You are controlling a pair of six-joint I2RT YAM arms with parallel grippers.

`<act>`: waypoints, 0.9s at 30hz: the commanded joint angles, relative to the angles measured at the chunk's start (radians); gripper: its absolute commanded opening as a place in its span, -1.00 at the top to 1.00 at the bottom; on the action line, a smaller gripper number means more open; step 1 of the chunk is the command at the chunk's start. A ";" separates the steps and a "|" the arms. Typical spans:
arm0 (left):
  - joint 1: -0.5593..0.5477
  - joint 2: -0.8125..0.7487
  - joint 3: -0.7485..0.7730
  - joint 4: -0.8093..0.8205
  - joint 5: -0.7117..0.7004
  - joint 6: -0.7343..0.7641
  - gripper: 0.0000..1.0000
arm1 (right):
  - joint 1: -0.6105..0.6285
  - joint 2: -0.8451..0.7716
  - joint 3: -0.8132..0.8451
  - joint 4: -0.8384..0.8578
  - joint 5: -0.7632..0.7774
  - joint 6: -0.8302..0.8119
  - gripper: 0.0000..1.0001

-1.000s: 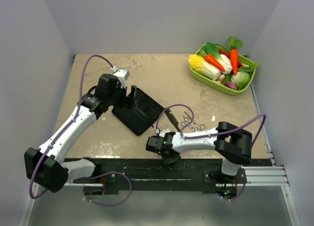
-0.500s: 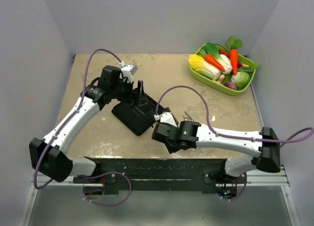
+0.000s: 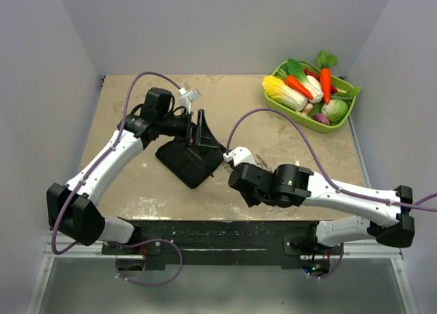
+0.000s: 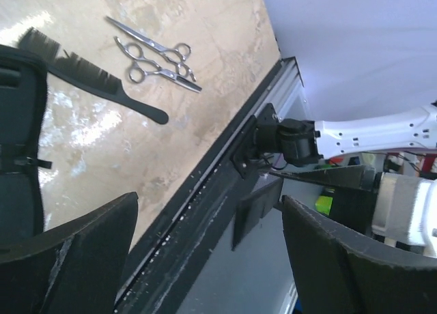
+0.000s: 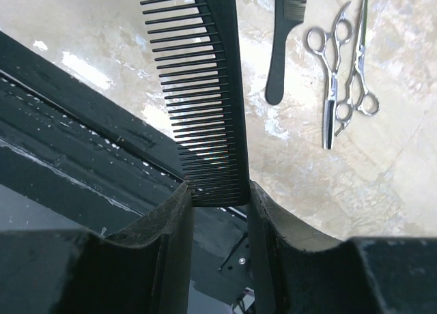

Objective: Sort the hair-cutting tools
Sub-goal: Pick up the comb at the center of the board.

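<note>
My right gripper (image 5: 217, 198) is shut on the end of a black comb (image 5: 205, 89), whose toothed length juts out over the table top. Beyond it a second black comb (image 5: 283, 41) lies on the table beside two silver scissors (image 5: 331, 75) (image 5: 358, 61). In the left wrist view that lying comb (image 4: 102, 82) and both scissors (image 4: 153, 44) (image 4: 157, 72) lie just right of the black case (image 4: 17, 157). My left gripper (image 4: 208, 259) is open and holds nothing. From above, the left gripper (image 3: 203, 131) hangs over the case (image 3: 184, 162), and the right gripper (image 3: 231, 157) is close by on the case's right.
A green tray (image 3: 287, 109) full of toy vegetables stands at the back right corner. A black rail (image 3: 239, 232) runs along the table's front edge. White walls close in the left, back and right sides.
The right arm has stretched out and lifted the comb. My left gripper has moved right over the case, its jaws narrowing slightly.
</note>
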 commanded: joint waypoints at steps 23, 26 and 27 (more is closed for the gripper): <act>-0.006 -0.101 -0.082 0.062 0.284 -0.093 0.43 | 0.000 0.031 0.098 0.062 0.049 -0.145 0.58; -0.012 -0.111 -0.091 0.063 0.287 -0.087 0.71 | 0.002 0.028 0.103 0.056 0.060 -0.143 0.58; -0.014 -0.112 -0.092 0.063 0.287 -0.086 0.88 | 0.000 0.026 0.103 0.055 0.062 -0.143 0.58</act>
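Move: The comb is held by its near end in the right gripper, its middle some 7 cm back, 6 cm right of and 4 cm below the left hand, its free end rising into the open left fingers. From the left hand the board lies about 5 cm ahead and 7 cm left, the handled comb 10 cm right, straight below, both some 26 cm down. From the right hand the comb's middle is about 6 cm ahead, 4 cm left, 4 cm up. Bring the left gripper back about 5 cm and, after a slight dip, up 2 to 3 cm, along the comb towards the right hand, turning some 10 degrees clockwise. Close its fingers from wide open to nearly shut about the comb's flat faces near the free end. Keep the right gripper shut on the other end, easing it 2 to 3 cm left, up and forward. ##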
